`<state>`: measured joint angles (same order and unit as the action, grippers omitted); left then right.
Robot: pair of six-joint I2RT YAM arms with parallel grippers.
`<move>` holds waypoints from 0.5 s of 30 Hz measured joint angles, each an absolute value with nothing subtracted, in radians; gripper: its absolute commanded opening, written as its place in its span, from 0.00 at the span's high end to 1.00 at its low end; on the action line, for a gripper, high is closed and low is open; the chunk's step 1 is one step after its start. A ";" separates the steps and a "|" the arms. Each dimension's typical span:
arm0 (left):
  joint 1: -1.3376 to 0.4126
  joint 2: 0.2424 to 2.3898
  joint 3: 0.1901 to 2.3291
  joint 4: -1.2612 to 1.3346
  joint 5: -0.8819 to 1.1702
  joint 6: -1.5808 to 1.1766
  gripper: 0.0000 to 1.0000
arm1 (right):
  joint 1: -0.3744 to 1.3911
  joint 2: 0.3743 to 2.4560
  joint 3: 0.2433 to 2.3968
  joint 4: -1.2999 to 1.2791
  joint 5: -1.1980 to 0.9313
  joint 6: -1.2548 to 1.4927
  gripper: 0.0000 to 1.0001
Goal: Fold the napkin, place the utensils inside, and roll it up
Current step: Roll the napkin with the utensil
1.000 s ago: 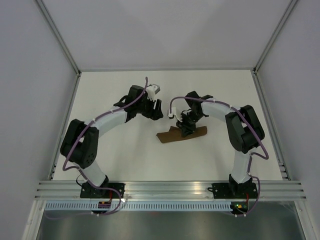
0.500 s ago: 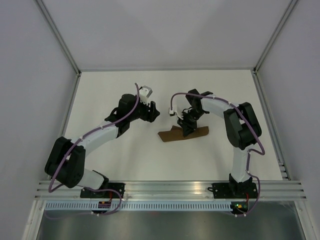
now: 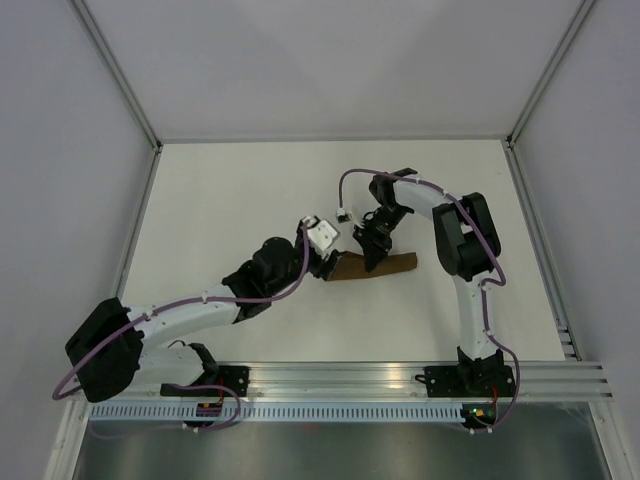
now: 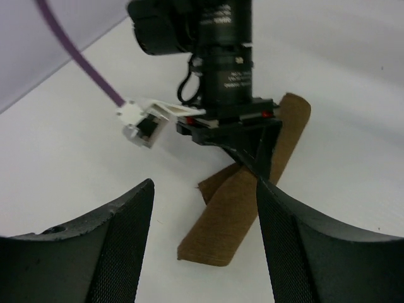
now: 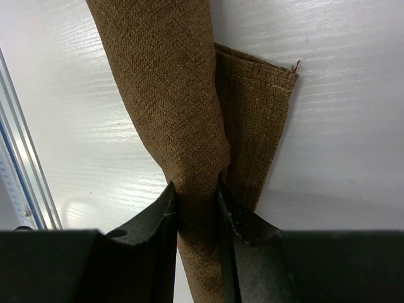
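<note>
The brown napkin (image 3: 375, 266) lies rolled into a narrow tube on the white table, with a loose flap (image 5: 255, 120) sticking out beside the roll. My right gripper (image 3: 371, 250) is shut on the roll's middle (image 5: 196, 189), pinching the cloth between both fingers. My left gripper (image 3: 327, 262) is open just short of the roll's left end (image 4: 211, 243), its fingers (image 4: 126, 240) straddling the view of that end without touching it. The utensils are hidden from every view.
White table (image 3: 230, 200) with grey walls on three sides. An aluminium rail (image 3: 340, 378) runs along the near edge. The right arm's wrist and white cable connector (image 4: 140, 120) hang close in front of my left gripper.
My left arm has swung up and right, stretching high across the table until its open gripper reached the roll's left end. The right gripper stayed shut on the napkin.
</note>
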<state>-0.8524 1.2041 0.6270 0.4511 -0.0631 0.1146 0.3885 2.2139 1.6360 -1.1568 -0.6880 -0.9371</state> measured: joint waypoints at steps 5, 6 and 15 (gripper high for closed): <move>-1.001 1.361 0.654 0.412 -0.149 0.243 0.28 | 0.382 2.262 1.697 -1.221 -0.704 -0.937 0.76; -1.019 1.391 0.668 0.395 -0.159 0.263 0.28 | 0.381 2.271 1.707 -1.232 -0.707 -0.938 0.76; -1.072 1.634 0.814 0.331 -0.182 0.419 0.27 | 0.371 2.318 1.761 -1.291 -0.730 -0.938 0.72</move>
<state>-1.0718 1.6341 0.8143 0.3309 -0.1818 0.4187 0.3710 2.3177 1.7615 -1.2907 -0.7300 -0.9382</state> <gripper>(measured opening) 0.730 0.319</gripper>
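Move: The rolled napkin's middle lies about 9 cm to the left hand's right, 2 cm ahead and some 19 cm below. The roll's left end is almost straight beneath that hand, and the loose corner on its far side is about 3 cm to the right, 4 cm ahead and 18 cm down. The right hand already has the roll's middle between its fingers, right at its hand point. With its fingers still wide open, the left hand sinks about 11 cm and swings some 7 cm to the right towards the near side of the rolled napkin, easing back a little at first, while its right side dips about 30 degrees so that the fingers point more steeply down. The right hand stays where it is and keeps its pinch on the roll, only tilting slightly further about its fingertips, as the left hand slows above the napkin beside it without closing. ##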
